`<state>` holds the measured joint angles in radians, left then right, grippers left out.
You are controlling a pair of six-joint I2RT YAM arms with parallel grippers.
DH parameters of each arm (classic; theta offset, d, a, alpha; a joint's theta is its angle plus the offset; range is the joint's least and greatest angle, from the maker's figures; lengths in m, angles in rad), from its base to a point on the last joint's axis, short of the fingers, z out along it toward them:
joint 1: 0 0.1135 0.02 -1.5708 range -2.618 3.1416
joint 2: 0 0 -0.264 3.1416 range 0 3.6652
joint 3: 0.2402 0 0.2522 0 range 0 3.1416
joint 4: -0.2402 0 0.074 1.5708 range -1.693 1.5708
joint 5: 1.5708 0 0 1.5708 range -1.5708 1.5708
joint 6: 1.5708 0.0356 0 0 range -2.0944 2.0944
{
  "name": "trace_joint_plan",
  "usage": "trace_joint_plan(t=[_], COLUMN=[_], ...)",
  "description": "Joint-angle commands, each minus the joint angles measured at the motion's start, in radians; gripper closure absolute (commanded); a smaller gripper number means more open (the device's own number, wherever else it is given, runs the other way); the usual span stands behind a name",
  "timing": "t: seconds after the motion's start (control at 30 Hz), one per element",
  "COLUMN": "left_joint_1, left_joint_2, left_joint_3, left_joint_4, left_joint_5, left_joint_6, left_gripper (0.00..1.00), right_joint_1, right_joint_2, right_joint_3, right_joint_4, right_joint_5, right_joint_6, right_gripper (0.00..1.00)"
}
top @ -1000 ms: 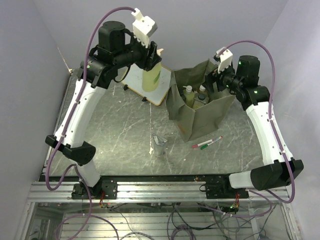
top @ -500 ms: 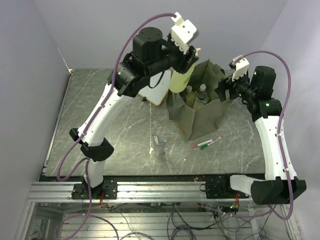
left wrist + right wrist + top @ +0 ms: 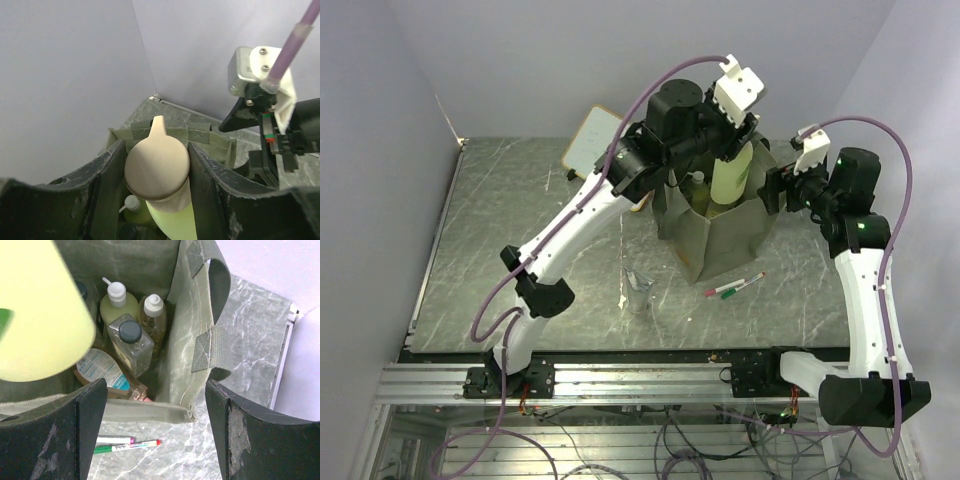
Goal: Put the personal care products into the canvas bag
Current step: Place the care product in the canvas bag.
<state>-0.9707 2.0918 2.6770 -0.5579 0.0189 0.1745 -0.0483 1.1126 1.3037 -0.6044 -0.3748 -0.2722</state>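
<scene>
My left gripper (image 3: 735,140) is shut on the yellow-green pump bottle (image 3: 731,176), which hangs upright over the open mouth of the olive canvas bag (image 3: 720,240). In the left wrist view the fingers (image 3: 202,192) press both sides of the bottle's neck under the beige pump head (image 3: 156,167). Inside the bag stand a pale-green bottle (image 3: 119,302), an amber bottle (image 3: 152,315), a clear square bottle (image 3: 131,342) and an orange-pink labelled bottle (image 3: 107,372). My right gripper (image 3: 777,190) hovers open at the bag's right rim (image 3: 185,345), holding nothing. A clear pouch (image 3: 640,290) stands on the table in front of the bag.
Red and green marker pens (image 3: 735,287) lie on the table by the bag's front corner. A wood-framed whiteboard (image 3: 592,140) sits at the back, partly behind my left arm. The room's walls close in on the table's left, back and right sides.
My left arm has swung right, carrying the pump bottle from above the whiteboard to above the bag. My right gripper has drawn back a little to the right of the bag.
</scene>
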Motion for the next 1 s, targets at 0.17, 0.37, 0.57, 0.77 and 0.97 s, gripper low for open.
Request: trace_joint_plan(t=[0.17,0.37,0.57,0.77,0.97], left_joint_1=[-0.007,-0.022,-0.031,-0.027,-0.007], left_joint_2=[0.067,0.123,0.109,0.045,-0.051], left_joint_3=[0.065,0.056,0.005,-0.084,-0.185], left_joint_4=[0.309,0.373,0.358,0.308,0.251], left_joint_5=[-0.019,0.018,0.037,0.034,0.007], left_joint_6=[-0.033,-0.107,-0.115,-0.078,-0.022], left_gripper=[0.93,0.93,0.93,0.93,0.93], right_joint_1=[-0.039,-0.066,-0.087,-0.087,-0.082], right_joint_2=[-0.054,-0.075,-0.091,-0.053,0.038], right_joint_3=[-0.051,-0.068,-0.093,-0.04,0.069], right_joint_4=[-0.013,-0.022,-0.024,-0.044,-0.052], right_joint_5=[-0.02,-0.025,-0.052,-0.176,-0.298], right_joint_6=[0.053,0.065,0.064,0.005,-0.009], right_gripper=[0.21,0.21,0.21,0.21,0.21])
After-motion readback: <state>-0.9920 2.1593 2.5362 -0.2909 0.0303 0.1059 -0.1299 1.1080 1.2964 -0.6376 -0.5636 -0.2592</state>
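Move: The left gripper already holds the green care product by its cap, its lower end in the mouth of the canvas bag; the bag's middle lies roughly 9 cm ahead, 3 cm to the right and 34 cm below. Inside, the pump bottle is about 12 cm ahead, 2 cm left and 39 cm down; the markers on the table lie about 7 cm back, 8 cm right and 49 cm down. From the right gripper, the bag's middle is some 7 cm ahead, 10 cm left and 17 cm below. Lower the left gripper about 2 cm while easing it forward and to the right over the bag, and let the care product leave the fingers as they go fully shut. Lift the emptied gripper some 5 cm, rolling its left side down about 10-15 degrees, then sink again to just below the starting height, drifting on right. Keep the right gripper open, easing back about 2 cm and then partly returning. ##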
